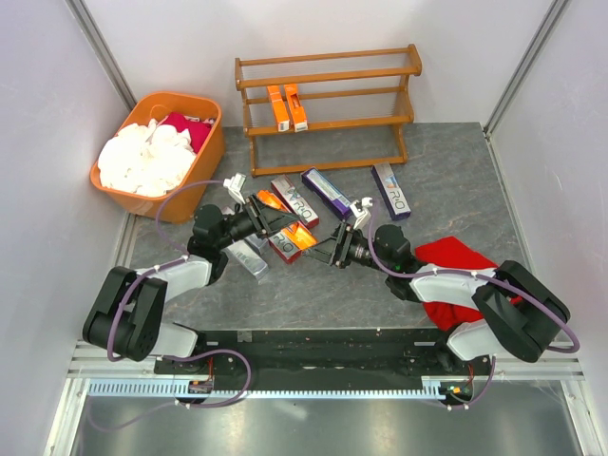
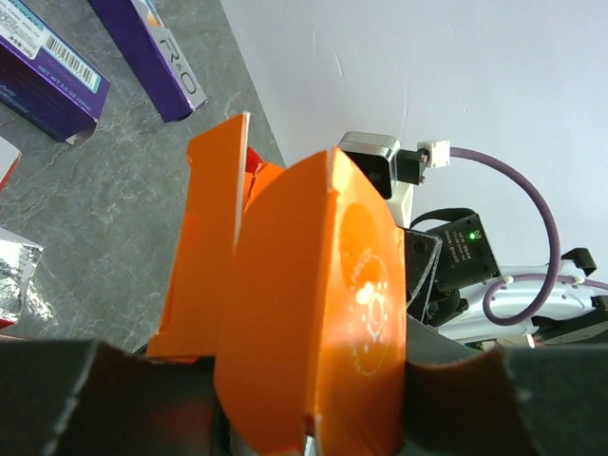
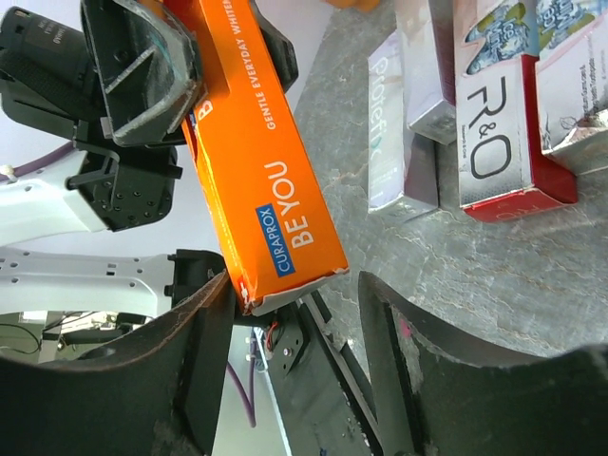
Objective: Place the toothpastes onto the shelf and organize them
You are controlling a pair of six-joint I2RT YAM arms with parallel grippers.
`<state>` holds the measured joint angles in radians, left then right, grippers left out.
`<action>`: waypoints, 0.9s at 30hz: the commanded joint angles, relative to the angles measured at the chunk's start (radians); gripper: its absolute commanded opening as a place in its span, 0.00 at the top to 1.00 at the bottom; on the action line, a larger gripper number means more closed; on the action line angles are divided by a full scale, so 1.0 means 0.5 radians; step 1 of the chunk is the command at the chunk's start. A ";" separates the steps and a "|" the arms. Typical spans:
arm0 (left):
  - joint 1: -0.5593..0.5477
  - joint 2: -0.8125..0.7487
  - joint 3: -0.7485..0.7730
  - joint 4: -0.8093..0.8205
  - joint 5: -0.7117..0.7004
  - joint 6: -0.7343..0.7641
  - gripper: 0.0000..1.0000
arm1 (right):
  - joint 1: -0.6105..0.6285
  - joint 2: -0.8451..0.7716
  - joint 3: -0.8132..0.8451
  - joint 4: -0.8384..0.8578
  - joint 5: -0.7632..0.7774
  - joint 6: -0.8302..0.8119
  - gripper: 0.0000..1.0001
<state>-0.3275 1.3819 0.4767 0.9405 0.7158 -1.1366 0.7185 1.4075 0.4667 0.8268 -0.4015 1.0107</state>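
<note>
My left gripper [image 1: 264, 215] [image 2: 313, 389] is shut on an orange toothpaste carton [image 1: 299, 236] [image 2: 304, 285] [image 3: 256, 161] and holds it above the table. My right gripper [image 1: 332, 251] [image 3: 299, 294] stands open around the carton's free end. That end's corner touches one finger [image 3: 204, 332], and a gap is left to the other. Two orange toothpastes [image 1: 286, 107] stand on the middle tier of the wooden shelf [image 1: 328, 71]. More toothpastes lie on the table: a purple one [image 1: 328, 193] [image 2: 52, 71], a purple-and-white one [image 1: 390, 190], red-and-silver ones [image 1: 294, 199] [image 3: 499, 123] and two silver ones [image 1: 249, 258].
An orange tub [image 1: 204, 157] of white and pink cloths stands at the back left. A red cloth [image 1: 456, 271] lies under the right arm. White walls close in both sides and the back.
</note>
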 commanded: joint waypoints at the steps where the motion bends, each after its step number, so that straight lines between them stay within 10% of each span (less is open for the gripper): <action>1: -0.017 0.022 -0.021 0.227 0.102 -0.141 0.58 | -0.001 0.014 -0.044 0.178 0.113 0.009 0.39; 16: -0.014 0.083 -0.042 0.346 0.115 -0.200 0.54 | -0.001 -0.106 -0.078 0.380 0.033 0.080 0.63; 21: -0.014 0.037 -0.015 0.242 0.167 -0.074 0.15 | -0.001 -0.155 -0.056 0.255 0.082 0.037 0.70; 27: -0.011 -0.269 0.092 -0.701 -0.057 0.429 0.00 | -0.026 -0.192 0.069 -0.107 0.251 -0.073 0.72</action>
<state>-0.3313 1.3602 0.4580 0.9070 0.7570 -1.1358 0.7166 1.3411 0.4290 0.8509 -0.3405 1.0279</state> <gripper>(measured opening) 0.985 0.414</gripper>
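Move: The left fingers still grip the orange toothpaste around its middle; the right gripper waits some 7 cm back, 8 cm to the right and about 3 cm lower. From the right hand the toothpaste's middle is roughly 7 cm ahead, 8 cm left and 3 cm up. A red toothpaste box lies about 9 cm left of the right hand, level with it fore and aft, and a purple box about 15 cm ahead and 3 cm right, both some 13 cm below. Right hand rises about 2 cm and pinches the orange toothpaste's near end, then left fingers open wide, releasing. ##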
